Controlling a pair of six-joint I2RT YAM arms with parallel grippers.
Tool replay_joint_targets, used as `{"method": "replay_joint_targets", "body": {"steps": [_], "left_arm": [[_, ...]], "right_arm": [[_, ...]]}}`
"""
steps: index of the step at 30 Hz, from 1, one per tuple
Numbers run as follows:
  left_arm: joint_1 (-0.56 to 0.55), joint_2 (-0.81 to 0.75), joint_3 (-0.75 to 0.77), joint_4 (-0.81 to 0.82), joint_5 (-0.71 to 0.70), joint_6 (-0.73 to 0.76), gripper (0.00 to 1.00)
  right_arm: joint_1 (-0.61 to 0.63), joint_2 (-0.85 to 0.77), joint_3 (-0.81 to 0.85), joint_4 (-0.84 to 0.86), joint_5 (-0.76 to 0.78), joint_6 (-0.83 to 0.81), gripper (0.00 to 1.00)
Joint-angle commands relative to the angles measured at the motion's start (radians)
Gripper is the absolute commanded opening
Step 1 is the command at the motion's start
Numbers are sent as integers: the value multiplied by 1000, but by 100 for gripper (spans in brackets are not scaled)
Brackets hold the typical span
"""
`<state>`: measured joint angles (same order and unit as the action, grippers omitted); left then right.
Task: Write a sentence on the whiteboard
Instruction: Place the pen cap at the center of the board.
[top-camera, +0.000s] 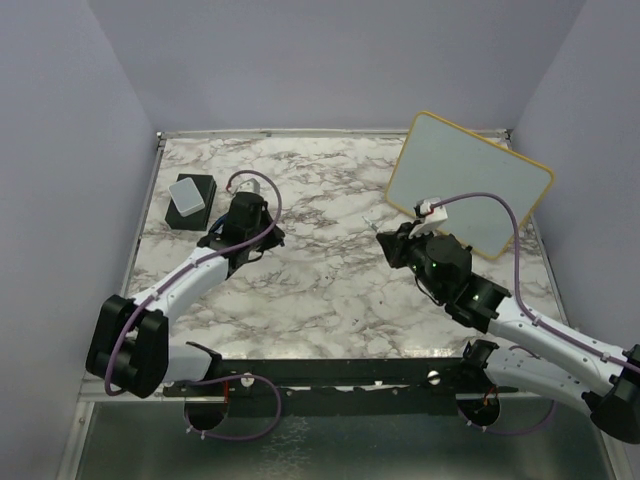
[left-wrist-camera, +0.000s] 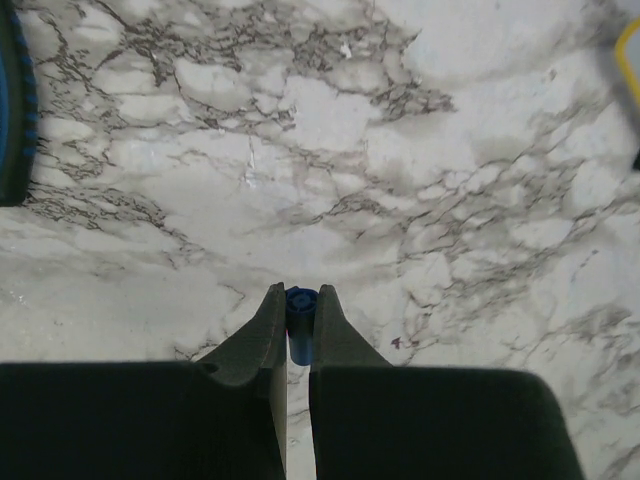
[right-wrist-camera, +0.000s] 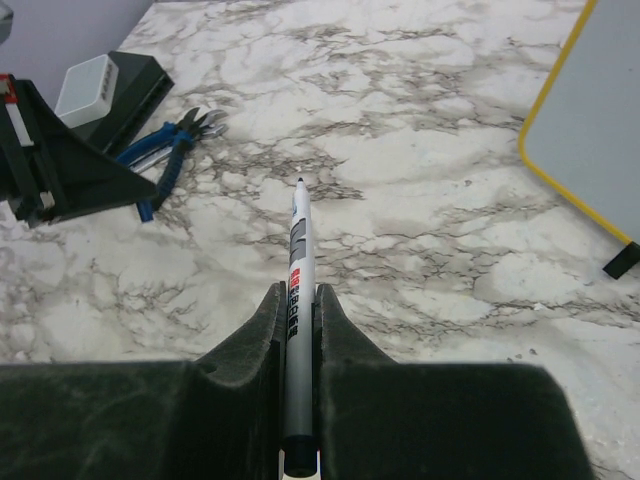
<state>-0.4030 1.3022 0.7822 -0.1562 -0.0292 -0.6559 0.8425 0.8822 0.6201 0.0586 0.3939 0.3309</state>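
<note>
The whiteboard (top-camera: 470, 180), yellow-framed, lies tilted at the back right; its face shows blank and the sentence is not in view. Its yellow frame (right-wrist-camera: 560, 175) shows at the right of the right wrist view. My right gripper (right-wrist-camera: 298, 288) is shut on a grey marker (right-wrist-camera: 299, 250) whose uncapped tip points forward over the marble, left of the board. In the top view this gripper (top-camera: 388, 243) sits just off the board's near left edge. My left gripper (left-wrist-camera: 301, 292) is shut on a small blue marker cap (left-wrist-camera: 301, 318), hovering over the table's left half (top-camera: 248, 210).
A black eraser block with a grey top (top-camera: 189, 200) sits at the back left, just beyond the left gripper. Blue-handled pliers (right-wrist-camera: 170, 145) lie on the marble table (top-camera: 330, 290) near it. A black foot (right-wrist-camera: 622, 260) sticks out under the board's edge.
</note>
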Motion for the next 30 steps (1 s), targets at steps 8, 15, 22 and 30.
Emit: {"method": "replay_joint_targets", "body": {"steps": [8, 15, 22, 30], "left_arm": [[-155, 200, 102, -212, -166, 208, 0], [-210, 322, 171, -262, -201, 247, 0], [-230, 393, 211, -282, -184, 264, 19], [-231, 346, 249, -281, -202, 281, 69]], "right_arm": [[-92, -87, -96, 43, 105, -44, 0], [-136, -73, -109, 60, 57, -32, 0], [-137, -47, -109, 66, 63, -30, 0], [-137, -60, -46, 12, 32, -74, 0]]}}
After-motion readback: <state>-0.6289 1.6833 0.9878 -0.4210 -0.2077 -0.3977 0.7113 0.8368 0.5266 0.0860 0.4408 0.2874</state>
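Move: The left hand holds the pen cap; its spot on the bare marble is roughly 10 cm below, 4 cm back and 3 cm to the right. The pliers lie some 11 cm ahead and 12 cm left of that hand, the black case about 15 cm ahead and 24 cm left. The right hand, holding the uncapped pen, has the cap about 7 cm ahead and 23 cm left, 11 cm lower; the whiteboard's middle is about 26 cm ahead and 25 cm right, 20 cm below. Down, and somewhat back and to its right, the left hand lowers the still-pinched pen cap about 9 cm towards the bare tabletop while its wrist turns some 35 degrees so the fingers point more steeply down; there it stops and spreads its fingers, letting go of the cap. Meanwhile the right hand keeps its grip on the pen and shifts about 5 cm right, slightly forward and down, away from the left hand and towards the whiteboard, then all but stops. ##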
